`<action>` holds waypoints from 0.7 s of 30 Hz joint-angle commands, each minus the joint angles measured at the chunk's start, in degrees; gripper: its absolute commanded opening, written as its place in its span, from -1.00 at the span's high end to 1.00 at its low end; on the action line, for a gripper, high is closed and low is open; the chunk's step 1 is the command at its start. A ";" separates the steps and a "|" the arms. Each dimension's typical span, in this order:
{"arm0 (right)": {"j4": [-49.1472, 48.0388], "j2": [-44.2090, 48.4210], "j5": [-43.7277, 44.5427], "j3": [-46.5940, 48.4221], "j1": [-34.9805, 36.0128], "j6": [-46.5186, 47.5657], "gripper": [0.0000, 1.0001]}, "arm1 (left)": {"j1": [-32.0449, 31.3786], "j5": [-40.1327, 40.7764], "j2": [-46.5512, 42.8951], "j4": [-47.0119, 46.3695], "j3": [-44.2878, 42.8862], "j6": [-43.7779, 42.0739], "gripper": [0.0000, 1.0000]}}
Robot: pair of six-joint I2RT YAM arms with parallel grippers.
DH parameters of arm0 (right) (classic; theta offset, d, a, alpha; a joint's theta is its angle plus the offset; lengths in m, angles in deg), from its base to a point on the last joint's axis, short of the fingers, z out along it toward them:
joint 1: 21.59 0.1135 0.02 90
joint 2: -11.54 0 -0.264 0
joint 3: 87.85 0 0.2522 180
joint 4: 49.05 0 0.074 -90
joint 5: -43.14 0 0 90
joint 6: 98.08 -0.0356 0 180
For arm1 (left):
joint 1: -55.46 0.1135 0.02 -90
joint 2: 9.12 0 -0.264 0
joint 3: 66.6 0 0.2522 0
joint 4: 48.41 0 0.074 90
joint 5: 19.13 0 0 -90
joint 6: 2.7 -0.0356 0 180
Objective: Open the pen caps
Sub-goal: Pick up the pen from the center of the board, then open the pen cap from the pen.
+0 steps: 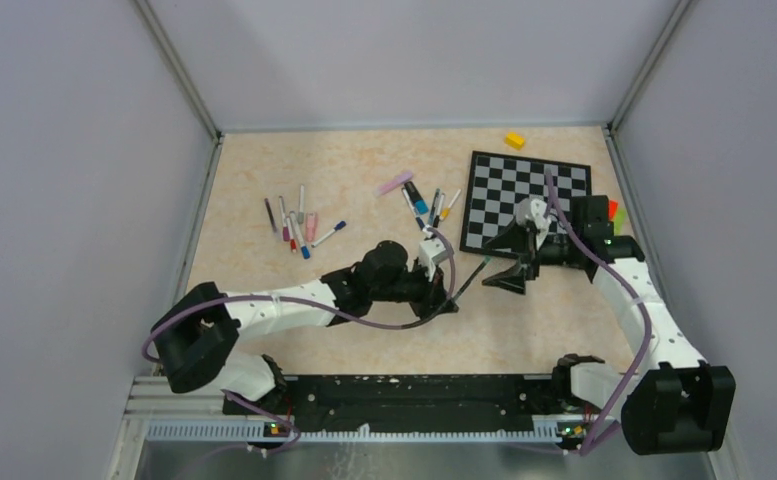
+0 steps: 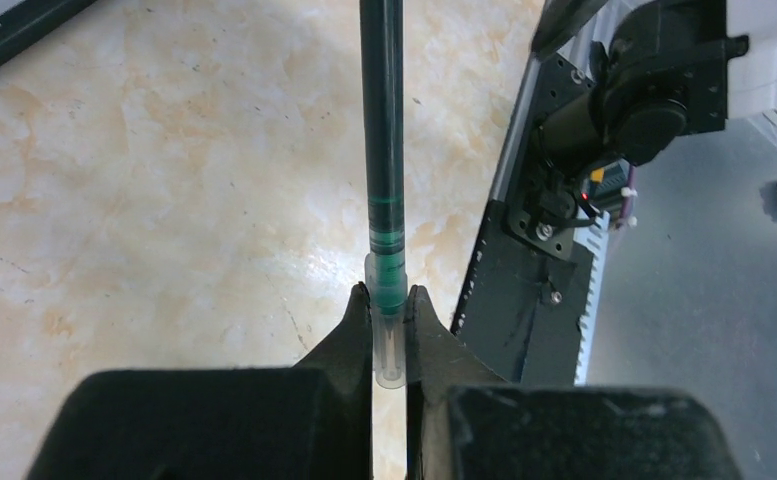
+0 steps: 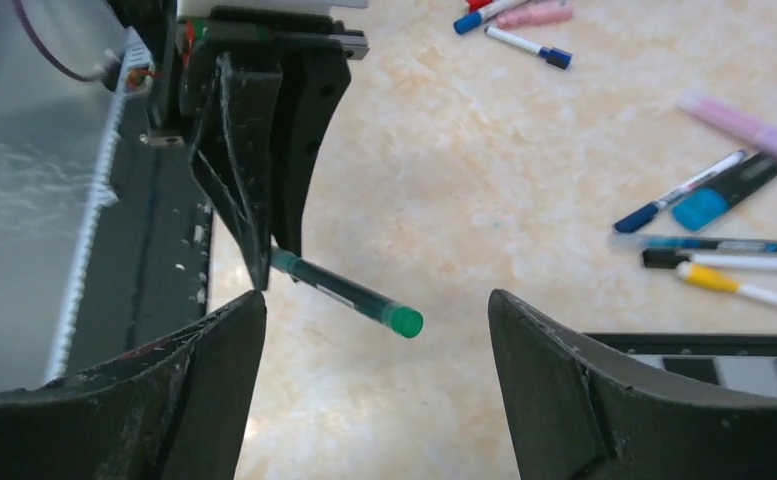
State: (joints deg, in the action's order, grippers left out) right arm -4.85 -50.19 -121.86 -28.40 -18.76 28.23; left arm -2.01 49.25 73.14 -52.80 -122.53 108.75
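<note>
My left gripper [image 2: 389, 295] is shut on a clear pen cap [image 2: 389, 345] fitted over the end of a dark green pen [image 2: 382, 120]. The pen sticks straight out past the fingers, above the table. In the right wrist view the same pen [image 3: 339, 290] ends in a green plug, and it lies between the wide-apart fingers of my open right gripper [image 3: 374, 300], touching neither. From above, the left gripper [image 1: 448, 297] and right gripper [image 1: 501, 266] face each other across the pen [image 1: 470, 278].
Capped pens lie in a left cluster [image 1: 299, 225] and a middle cluster [image 1: 426, 205], beside a pink highlighter [image 1: 396, 183]. A checkerboard [image 1: 529, 195] lies at the back right, with a yellow block [image 1: 514, 140] behind it and red and green blocks [image 1: 614, 215] at its right edge.
</note>
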 commanded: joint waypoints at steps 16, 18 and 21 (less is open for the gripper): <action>42.10 -3.58 14.52 9.51 10.30 78.00 -0.29 | 4.30 -24.50 6.55 15.61 -12.48 0.11 1.00; 41.07 -3.40 17.02 8.78 12.02 77.80 -0.20 | 4.30 -25.63 6.91 14.00 -12.50 1.13 1.00; 38.70 -3.09 20.77 7.29 15.43 76.41 -0.07 | 4.30 -27.41 7.65 11.83 -12.75 2.65 1.00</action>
State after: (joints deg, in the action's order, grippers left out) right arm 36.26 -54.54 -104.92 -19.86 -7.00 102.61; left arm 2.27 26.38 80.16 -36.17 -132.79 109.08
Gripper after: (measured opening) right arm 0.569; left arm 0.073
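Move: Just off the right hand's open fingers is the pen, still held in the left fingers: its middle is about 3 cm back and 4 cm to the left, almost level, with its free green end near the jaw mouth. The checkered board's middle lies some 14 cm ahead, 9 cm right and 18 cm below; the blue highlighter, on the same table, is 16 cm ahead and 13 cm left. From the left hand, the pen's middle is about 4 cm ahead, 4 cm right and slightly above. Drawing back about 5 cm and sinking some 4 cm, the right hand rolls its forward side up, swings its fingers counter-clockwise and dips them, bringing the jaws around the pen's free green end while narrowing them partway. The left hand keeps its pinch on the clear end and carries the pen back about 3.5 cm, turning some 15 degrees clockwise with a similar roll. ##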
